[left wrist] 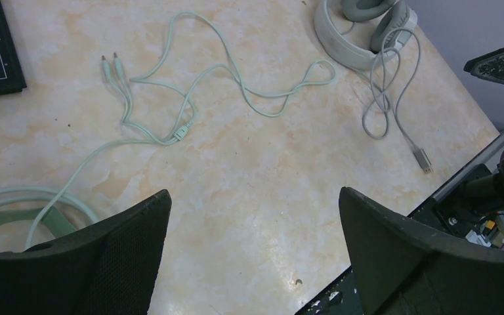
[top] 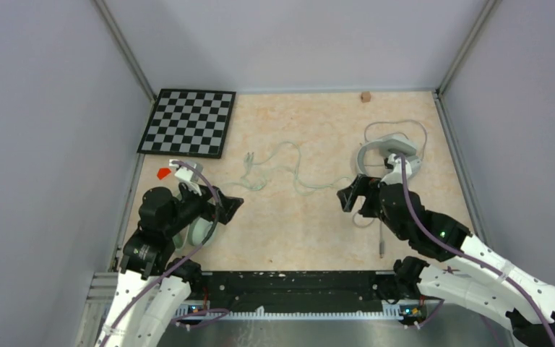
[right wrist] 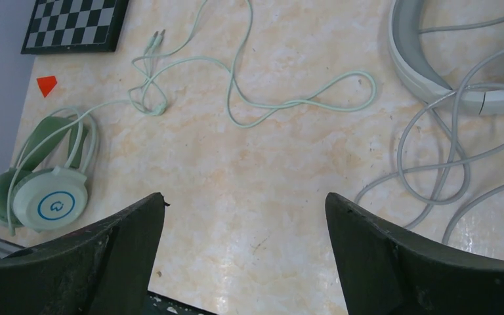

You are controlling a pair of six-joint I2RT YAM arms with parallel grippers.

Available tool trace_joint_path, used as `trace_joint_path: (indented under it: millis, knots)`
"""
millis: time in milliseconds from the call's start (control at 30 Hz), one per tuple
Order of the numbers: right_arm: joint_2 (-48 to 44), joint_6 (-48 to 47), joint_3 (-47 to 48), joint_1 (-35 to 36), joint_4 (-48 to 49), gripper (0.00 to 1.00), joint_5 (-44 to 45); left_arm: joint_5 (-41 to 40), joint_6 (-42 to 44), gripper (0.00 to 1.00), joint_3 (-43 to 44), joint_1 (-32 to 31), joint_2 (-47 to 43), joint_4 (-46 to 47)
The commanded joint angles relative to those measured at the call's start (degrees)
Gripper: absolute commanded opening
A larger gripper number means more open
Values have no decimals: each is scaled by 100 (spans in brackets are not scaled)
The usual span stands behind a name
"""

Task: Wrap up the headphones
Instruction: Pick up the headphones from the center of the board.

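Note:
The mint-green headphones lie at the table's left, mostly hidden under my left arm in the top view. Their pale-green cable snakes loose across the middle and ends in two plugs. The white headphones lie at the right, and their grey cable sits in loose loops running to a USB plug. My left gripper is open above bare table, beside the green headset. Left of the white headset, my right gripper is open too. Neither holds anything.
A checkerboard lies at the back left with a small red piece in front of it. A small brown block sits at the back wall. Grey walls enclose three sides, and a black rail runs along the near edge.

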Motion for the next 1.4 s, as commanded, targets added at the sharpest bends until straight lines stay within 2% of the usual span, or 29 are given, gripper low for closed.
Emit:
trace_joint_path:
  millis: [0, 133, 233, 300, 367, 400, 467, 500, 633, 700, 833, 933, 1000, 1133, 1367]
  knots:
    - [-115, -141, 225, 43, 206, 91, 224, -91, -66, 99, -50, 30, -15, 227]
    - [-144, -435, 286, 43, 313, 90, 502, -99, -71, 98, -44, 30, -67, 227]
    - [31, -1494, 350, 43, 822, 84, 375, -90, -71, 98, -56, 30, -95, 232]
    - [339, -2132, 456, 48, 1195, 84, 709, -81, -71, 98, -51, 30, -95, 232]
    - [877, -3015, 681, 28, 1406, 85, 1038, -86, -71, 98, -56, 29, -123, 232]
    - [1252, -3478, 925, -41, 1200, 85, 1298, -88, -71, 99, -52, 30, -144, 232]
    - [2131, -3572, 1677, -466, 481, 87, 1953, -97, -75, 98, -58, 35, -150, 232]
    - [2507, -3705, 1910, -743, 329, 88, 1988, -98, -74, 98, -54, 23, -138, 230]
    - [3400, -4702, 2170, -1397, 436, 90, 1210, -49, -78, 98, -50, 22, -131, 206]
    - [3718, -4646, 2449, -1910, 80, 89, 415, -59, -96, 99, -25, 14, -156, 160]
    - [4094, -4782, 2568, -2618, 0, 83, -842, -186, -135, 99, -38, 13, -358, 126]
    - [4401, -4485, 2517, -2783, 246, 75, -1613, -302, -150, 98, -57, 13, -506, 152]
    - [4560, -4402, 2306, -2804, 669, 72, -1669, -307, -153, 98, -54, 13, -525, 152]
    - [5151, -4027, 2348, -3007, 1031, 55, -1622, -325, -159, 99, -56, 17, -496, 148]
    - [5856, -3789, 2388, -3128, 913, 52, -1648, -369, -168, 99, -80, 13, -524, 161]
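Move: The grey-white headphones lie out from the right hand, about 22 cm ahead, 14 cm to its right and some 16 cm below. On the way, the loop end of the mint cable is about 15 cm ahead and 3 cm right of that hand; the headphones' coiled grey cable is about 7 cm ahead and 7 cm right, both some 18 cm down. From the left hand the headphones are roughly 23 cm ahead and 44 cm right, 18 cm lower. The right hand reaches about 18 cm forward towards the left side of the headphones' headband, arching up by some 4 cm at first and then sinking to about 12 cm below its starting height, with a smaller shift to its right. On the way the wrist rolls some 40 degrees, its left side going down, so that the fingers point steeply down and forward, and they narrow from nearly wide open to about half, ending open above the headband's near-left stretch without visible contact. ##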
